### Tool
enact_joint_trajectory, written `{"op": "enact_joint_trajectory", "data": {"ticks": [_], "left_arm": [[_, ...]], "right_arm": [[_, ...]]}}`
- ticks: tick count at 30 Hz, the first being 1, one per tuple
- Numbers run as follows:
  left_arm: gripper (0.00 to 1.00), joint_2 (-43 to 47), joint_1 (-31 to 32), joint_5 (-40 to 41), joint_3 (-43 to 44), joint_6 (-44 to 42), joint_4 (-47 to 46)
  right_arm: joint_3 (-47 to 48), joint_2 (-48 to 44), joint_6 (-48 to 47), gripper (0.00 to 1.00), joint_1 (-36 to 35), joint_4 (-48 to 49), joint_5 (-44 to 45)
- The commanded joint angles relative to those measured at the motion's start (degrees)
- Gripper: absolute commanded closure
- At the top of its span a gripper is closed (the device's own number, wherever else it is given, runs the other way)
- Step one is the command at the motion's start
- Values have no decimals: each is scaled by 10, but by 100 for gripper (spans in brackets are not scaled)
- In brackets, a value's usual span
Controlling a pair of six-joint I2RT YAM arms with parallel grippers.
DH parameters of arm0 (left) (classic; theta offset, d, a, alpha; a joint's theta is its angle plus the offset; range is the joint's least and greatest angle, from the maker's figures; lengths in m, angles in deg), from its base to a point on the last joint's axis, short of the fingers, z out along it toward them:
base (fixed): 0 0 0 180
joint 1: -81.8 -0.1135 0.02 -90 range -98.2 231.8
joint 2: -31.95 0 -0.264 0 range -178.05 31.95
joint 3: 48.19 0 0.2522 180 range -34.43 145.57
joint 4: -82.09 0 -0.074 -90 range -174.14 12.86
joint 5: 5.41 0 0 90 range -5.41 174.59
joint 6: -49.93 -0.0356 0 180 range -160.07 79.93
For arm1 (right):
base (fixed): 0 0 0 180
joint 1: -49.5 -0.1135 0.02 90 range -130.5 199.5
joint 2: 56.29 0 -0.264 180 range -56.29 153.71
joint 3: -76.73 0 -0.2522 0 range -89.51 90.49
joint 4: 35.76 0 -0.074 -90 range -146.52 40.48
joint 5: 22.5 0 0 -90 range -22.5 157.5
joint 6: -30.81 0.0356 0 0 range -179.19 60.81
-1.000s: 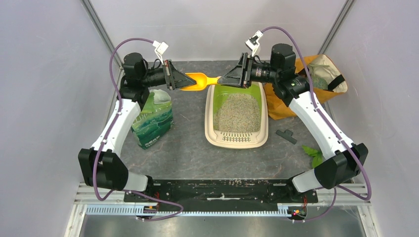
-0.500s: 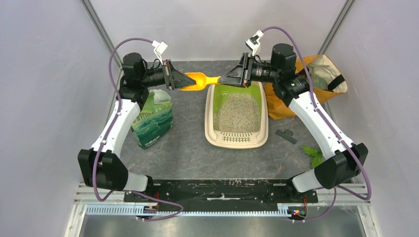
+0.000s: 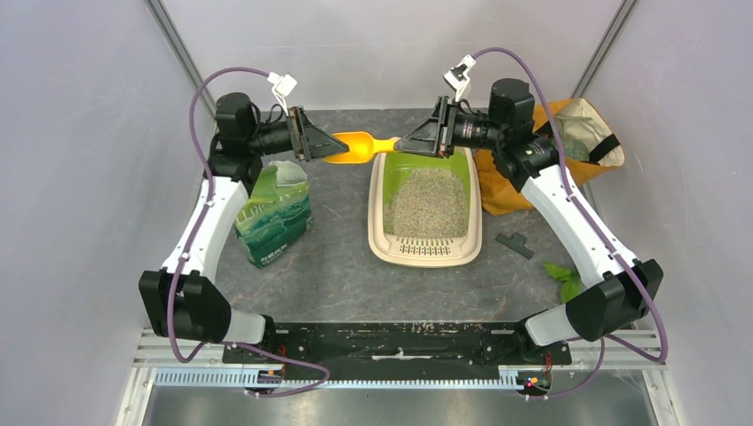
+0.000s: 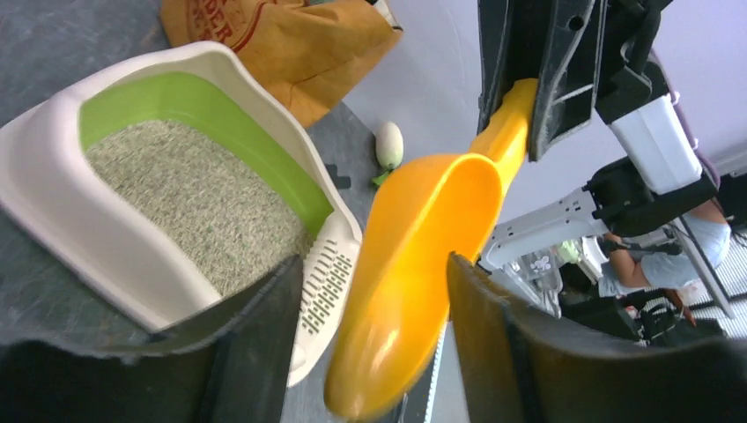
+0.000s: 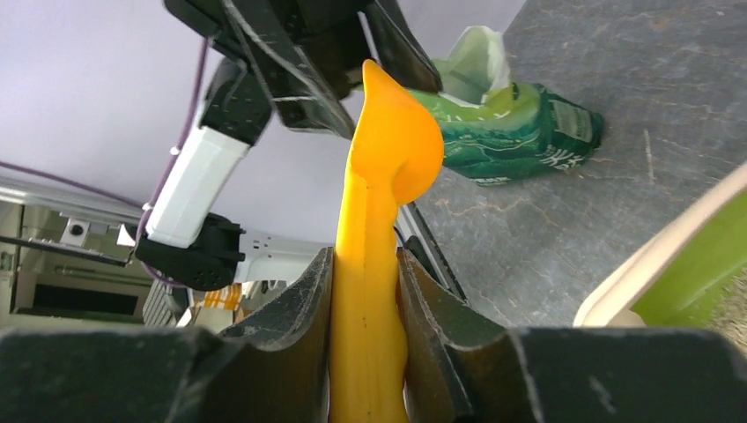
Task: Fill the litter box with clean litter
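The litter box (image 3: 424, 257), beige rim and lime-green inside, sits mid-table with clean litter (image 3: 430, 200) spread in it. It also shows in the left wrist view (image 4: 53, 203) with the litter (image 4: 176, 203). An empty orange scoop (image 3: 357, 145) hangs in the air above the box's far left corner. My right gripper (image 3: 401, 142) is shut on the scoop's handle (image 5: 379, 220), fingers tight on both sides (image 5: 364, 256). My left gripper (image 3: 333, 142) is open, its fingers either side of the scoop's bowl (image 4: 414, 256) with a gap on one side (image 4: 374, 260).
A green printed bag (image 3: 275, 217) with its top open stands left of the box. An orange fabric bag (image 3: 577, 133) stands at the back right. A small black clip (image 3: 515, 243) and a green leaf (image 3: 561, 275) lie right of the box.
My left gripper has drawn back a little to the left, away from the scoop's bowl. The right gripper and the scoop have stayed in place.
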Motion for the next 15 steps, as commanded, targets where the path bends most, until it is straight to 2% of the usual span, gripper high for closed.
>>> {"op": "enact_joint_trajectory", "data": {"ticks": [1, 3, 6, 10, 12, 15], "left_arm": [[26, 20, -48, 3, 96, -134, 122], [17, 12, -84, 7, 157, -225, 227], [15, -14, -134, 17, 268, -380, 411], [13, -55, -149, 143, 418, -660, 709], [13, -53, -155, 202, 425, -731, 775], [12, -16, -210, 213, 351, -774, 788]], "right_arm": [[8, -27, -45, 100, 22, -30, 13], [7, -28, -60, 100, 32, -50, 16], [2, -32, -73, 100, 41, -62, 20], [4, -30, -91, 100, 43, -76, 23], [6, -26, -95, 100, 43, -81, 23], [6, -22, -97, 100, 42, -81, 24]]}}
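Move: The litter bag stands about 15 cm to the left of the left hand, some 5 cm nearer the robot and 27 cm below. The scoop's bowl sits just 3 cm to that hand's right, level with its opening fingers, and the litter box is 18 cm to its right and 32 cm down. From the right hand, which holds the scoop handle, the bag lies roughly 28 cm left, 4 cm back and 31 cm below; the box is some 5 cm right and 36 cm down. The scoop stays in the right hand's grip and is carried about 4 cm, to the right, down and a little forward. The left hand backs off its bowl, opening further, and swings quickly some 13 cm left and 6 cm up to high over the far side of the litter bag, its fingers dipping about 30 degrees as the wrist rolls; it sinks slightly at the end. ##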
